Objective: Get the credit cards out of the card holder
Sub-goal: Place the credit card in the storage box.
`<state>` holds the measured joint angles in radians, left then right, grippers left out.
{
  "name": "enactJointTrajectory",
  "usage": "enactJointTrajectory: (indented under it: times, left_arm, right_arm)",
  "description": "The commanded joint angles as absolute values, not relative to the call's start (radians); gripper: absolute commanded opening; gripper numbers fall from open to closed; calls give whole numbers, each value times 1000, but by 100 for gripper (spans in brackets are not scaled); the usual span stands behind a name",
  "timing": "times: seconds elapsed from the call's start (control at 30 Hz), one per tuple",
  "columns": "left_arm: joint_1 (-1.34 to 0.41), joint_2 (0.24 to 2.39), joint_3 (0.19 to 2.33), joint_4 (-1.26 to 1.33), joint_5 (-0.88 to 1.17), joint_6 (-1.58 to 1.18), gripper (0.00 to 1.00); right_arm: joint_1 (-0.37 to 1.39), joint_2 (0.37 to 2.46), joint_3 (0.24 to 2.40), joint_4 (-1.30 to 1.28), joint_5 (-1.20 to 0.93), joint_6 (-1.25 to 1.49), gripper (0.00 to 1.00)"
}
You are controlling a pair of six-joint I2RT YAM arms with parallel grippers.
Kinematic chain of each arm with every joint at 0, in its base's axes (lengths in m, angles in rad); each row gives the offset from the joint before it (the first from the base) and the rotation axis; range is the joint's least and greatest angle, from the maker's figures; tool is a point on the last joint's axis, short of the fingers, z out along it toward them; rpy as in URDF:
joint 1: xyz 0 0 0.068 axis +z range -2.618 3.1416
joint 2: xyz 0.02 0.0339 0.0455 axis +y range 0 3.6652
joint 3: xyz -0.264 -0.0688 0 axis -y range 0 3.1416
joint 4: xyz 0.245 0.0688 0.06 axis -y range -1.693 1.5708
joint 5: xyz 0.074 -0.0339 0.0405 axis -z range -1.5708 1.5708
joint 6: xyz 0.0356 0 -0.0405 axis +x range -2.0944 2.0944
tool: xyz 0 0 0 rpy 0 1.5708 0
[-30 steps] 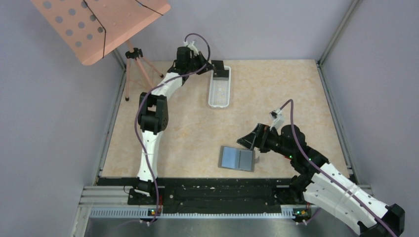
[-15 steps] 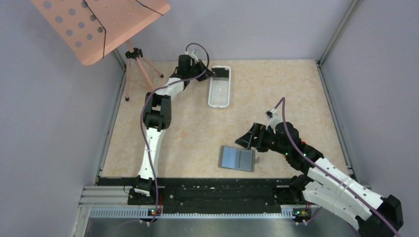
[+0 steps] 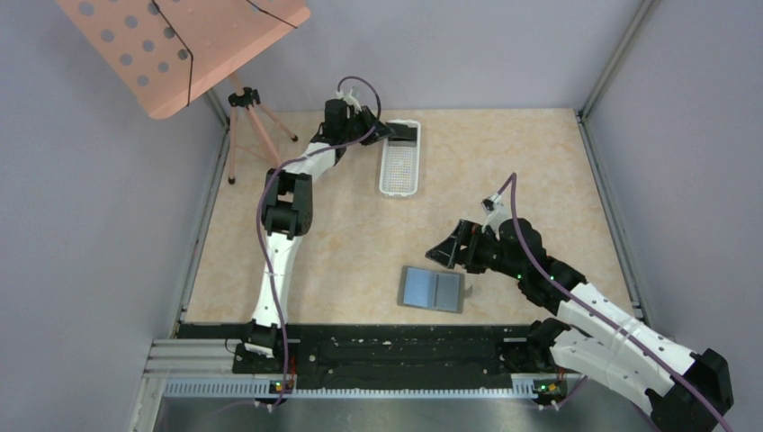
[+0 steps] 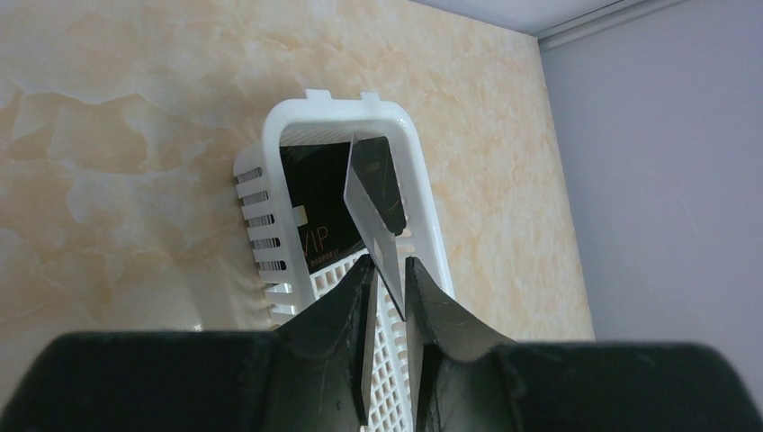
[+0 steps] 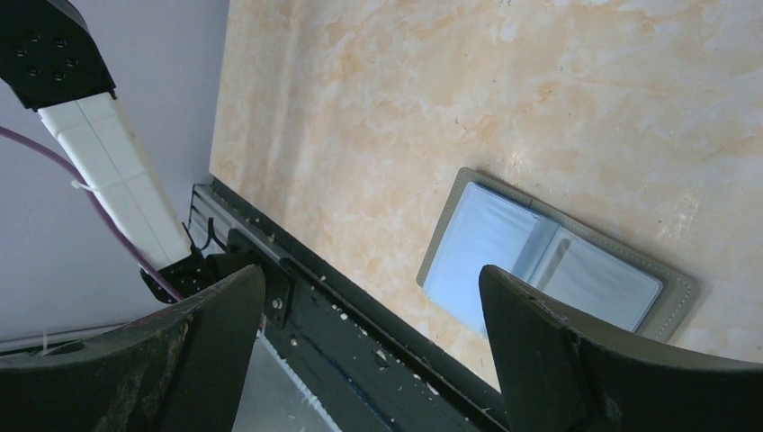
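Observation:
The grey card holder lies open and flat near the table's front edge, showing pale blue pockets; I cannot tell whether a card sits in them. My right gripper hovers just behind it, wide open and empty. My left gripper is at the far end of the white basket. A thin credit card stands on edge between its slightly parted jaws, leaning on the right finger with a gap on the left. A dark card printed "VIP" lies in the basket.
A pink perforated board on a tripod overhangs the back left corner. A black rail runs along the near edge. Grey walls close in the table on three sides.
The left gripper has come down at the basket's far end and its jaws have parted slightly around the card. The right arm has drifted a little left and back; the holder has not moved.

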<state>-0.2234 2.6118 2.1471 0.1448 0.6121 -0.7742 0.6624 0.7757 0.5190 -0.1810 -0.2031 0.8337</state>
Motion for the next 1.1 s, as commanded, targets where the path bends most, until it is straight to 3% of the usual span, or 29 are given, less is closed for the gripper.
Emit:
enactJointTrajectory:
  times: [0.0, 0.2, 1.07]
  left_arm:
    - [-220, 2628, 2194, 237, 604, -782, 25]
    - [-223, 2634, 2193, 291, 591, -810, 36]
    - [-248, 2611, 2159, 368, 467, -724, 45]
  right_arm:
    - [658, 783, 567, -131, -188, 838, 89]
    - [658, 804, 568, -115, -188, 839, 89]
    - [658, 815, 549, -81, -179, 853, 88]
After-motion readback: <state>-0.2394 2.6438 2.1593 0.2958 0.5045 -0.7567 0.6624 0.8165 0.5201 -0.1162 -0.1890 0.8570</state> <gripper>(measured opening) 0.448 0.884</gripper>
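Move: The credit card stands tilted just beyond the left fingertips, about 2 cm ahead, 3 cm right and slightly below. The black cards lie in the storage box about 2 cm ahead, 3 cm right and 6 cm below; the box's middle is some 5 cm back, 2 cm right and 7 cm below. From the right hand the standing card is roughly 43 cm ahead, 7 cm left and 9 cm lower. The left hand opens its fingers wider beside the card, easing about 2 cm forward and slightly up, fingertips lifting. ##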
